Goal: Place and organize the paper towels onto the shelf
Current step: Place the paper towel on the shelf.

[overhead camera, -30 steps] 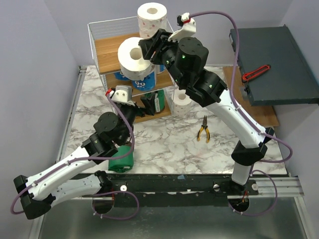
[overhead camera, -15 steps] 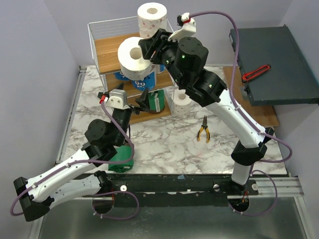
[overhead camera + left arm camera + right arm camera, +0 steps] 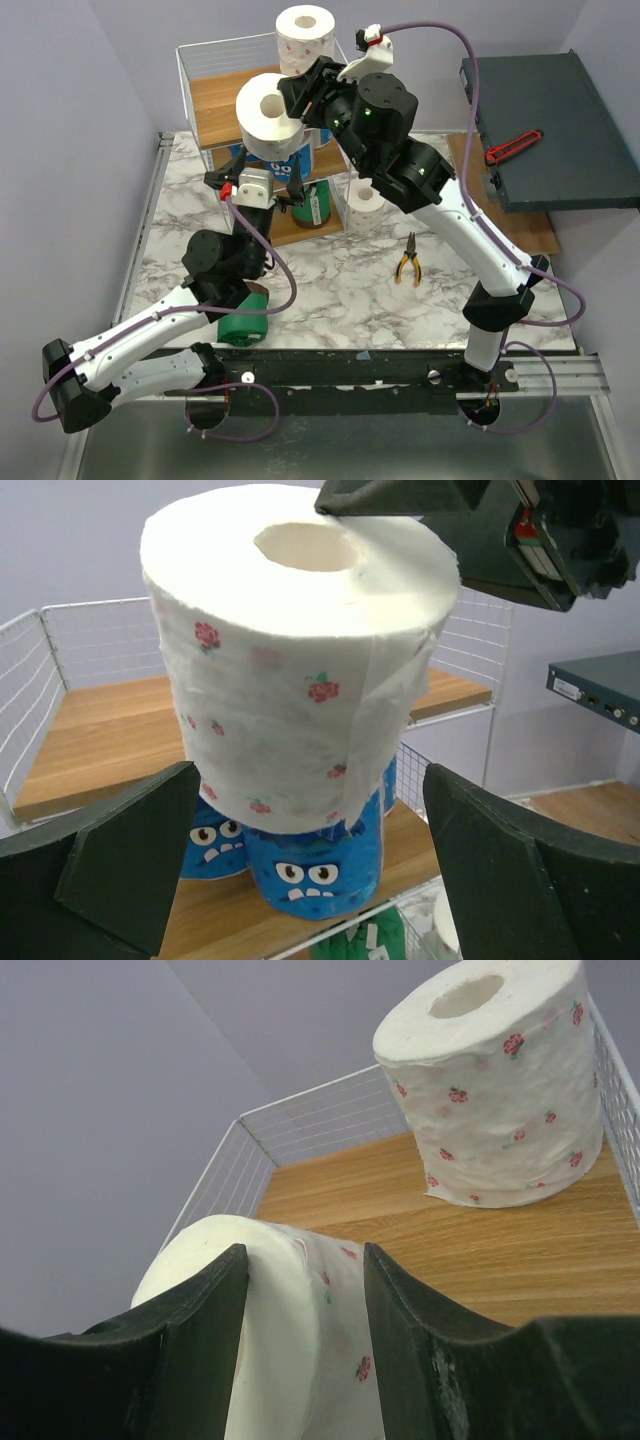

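My right gripper [image 3: 298,100] is shut on the wall of a white paper towel roll with pink-red speckles [image 3: 268,116], held tilted beside the shelf [image 3: 215,105] at top-board height. A second speckled roll [image 3: 495,1090] stands on the top board [image 3: 420,1220]. Two blue rolls with cartoon eyes [image 3: 315,865] sit on the middle board, right under the held roll [image 3: 300,650]. My left gripper [image 3: 256,170] hangs open in front of the middle tier, its fingers [image 3: 130,860] wide on either side of the blue rolls, touching nothing. A green roll [image 3: 312,205] stands on the bottom board.
Another green roll [image 3: 245,322] lies on the marble table under my left arm. A white roll [image 3: 366,200] stands just right of the shelf. Yellow-handled pliers [image 3: 407,262] lie mid-table. A dark flat box [image 3: 560,120] with a red-handled tool [image 3: 513,146] sits at the right.
My left arm has lifted and swung its open gripper from the bottom tier up to the middle tier. The right arm and its roll have stayed put.
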Controlling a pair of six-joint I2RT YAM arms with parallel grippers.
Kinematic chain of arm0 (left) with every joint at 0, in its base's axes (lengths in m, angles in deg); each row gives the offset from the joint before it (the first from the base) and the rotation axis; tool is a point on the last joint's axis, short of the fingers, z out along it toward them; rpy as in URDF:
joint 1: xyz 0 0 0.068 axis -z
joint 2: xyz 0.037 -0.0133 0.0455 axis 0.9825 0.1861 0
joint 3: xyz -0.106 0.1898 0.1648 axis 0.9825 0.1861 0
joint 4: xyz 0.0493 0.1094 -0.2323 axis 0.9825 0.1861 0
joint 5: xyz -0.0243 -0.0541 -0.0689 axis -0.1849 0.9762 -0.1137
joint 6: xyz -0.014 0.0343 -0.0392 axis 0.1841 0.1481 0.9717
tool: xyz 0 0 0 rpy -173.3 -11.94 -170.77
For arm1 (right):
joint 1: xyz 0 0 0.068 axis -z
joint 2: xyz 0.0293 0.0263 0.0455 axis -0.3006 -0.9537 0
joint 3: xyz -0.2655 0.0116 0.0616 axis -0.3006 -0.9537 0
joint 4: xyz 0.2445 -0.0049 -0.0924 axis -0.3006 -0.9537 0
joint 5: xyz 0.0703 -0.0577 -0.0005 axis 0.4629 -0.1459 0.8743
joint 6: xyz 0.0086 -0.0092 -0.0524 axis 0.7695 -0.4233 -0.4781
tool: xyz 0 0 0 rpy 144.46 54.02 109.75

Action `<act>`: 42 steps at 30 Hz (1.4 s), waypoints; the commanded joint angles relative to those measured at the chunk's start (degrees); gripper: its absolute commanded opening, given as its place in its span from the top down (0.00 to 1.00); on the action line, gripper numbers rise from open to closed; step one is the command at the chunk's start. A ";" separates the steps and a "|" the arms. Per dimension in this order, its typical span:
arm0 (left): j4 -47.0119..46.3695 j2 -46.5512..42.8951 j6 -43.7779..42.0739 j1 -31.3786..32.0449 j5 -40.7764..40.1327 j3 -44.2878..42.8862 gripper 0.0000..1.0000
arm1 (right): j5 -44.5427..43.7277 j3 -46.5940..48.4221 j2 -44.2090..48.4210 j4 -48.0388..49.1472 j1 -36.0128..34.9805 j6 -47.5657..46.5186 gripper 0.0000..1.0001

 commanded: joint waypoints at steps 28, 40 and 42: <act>4.25 5.50 9.56 -10.09 3.56 -10.11 0.01 | -0.33 1.35 1.11 -5.23 0.52 -2.25 0.32; 5.64 8.26 9.97 -12.02 4.00 -13.15 0.01 | -0.53 -1.51 9.31 -5.17 0.55 -1.28 0.11; 6.20 8.81 10.33 -12.37 4.07 -13.66 0.01 | 0.26 -4.41 11.68 -4.99 0.60 -0.67 0.10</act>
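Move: The flowered paper towel roll leans on the front edge of the shelf's top board, about 7 cm ahead of the left hand and 5 cm above it. From the right hand, which grips its upper rim, the roll's middle is some 2 cm back, 4 cm left and 6 cm down. From the left hand, the upright flowered roll stands roughly 20 cm ahead, 6 cm right and 9 cm up; the blue roll about 13 cm ahead, 3 cm right and 13 cm down. The left hand brings its wide-open fingers up against the near side of the leaning roll, going forward and up about 4 to 5 cm each and a little left, to press it back onto the board. The right hand stays almost in place while its fingers spread to let go of the rim, then pulls away right, up and back, some 5 cm in all. ##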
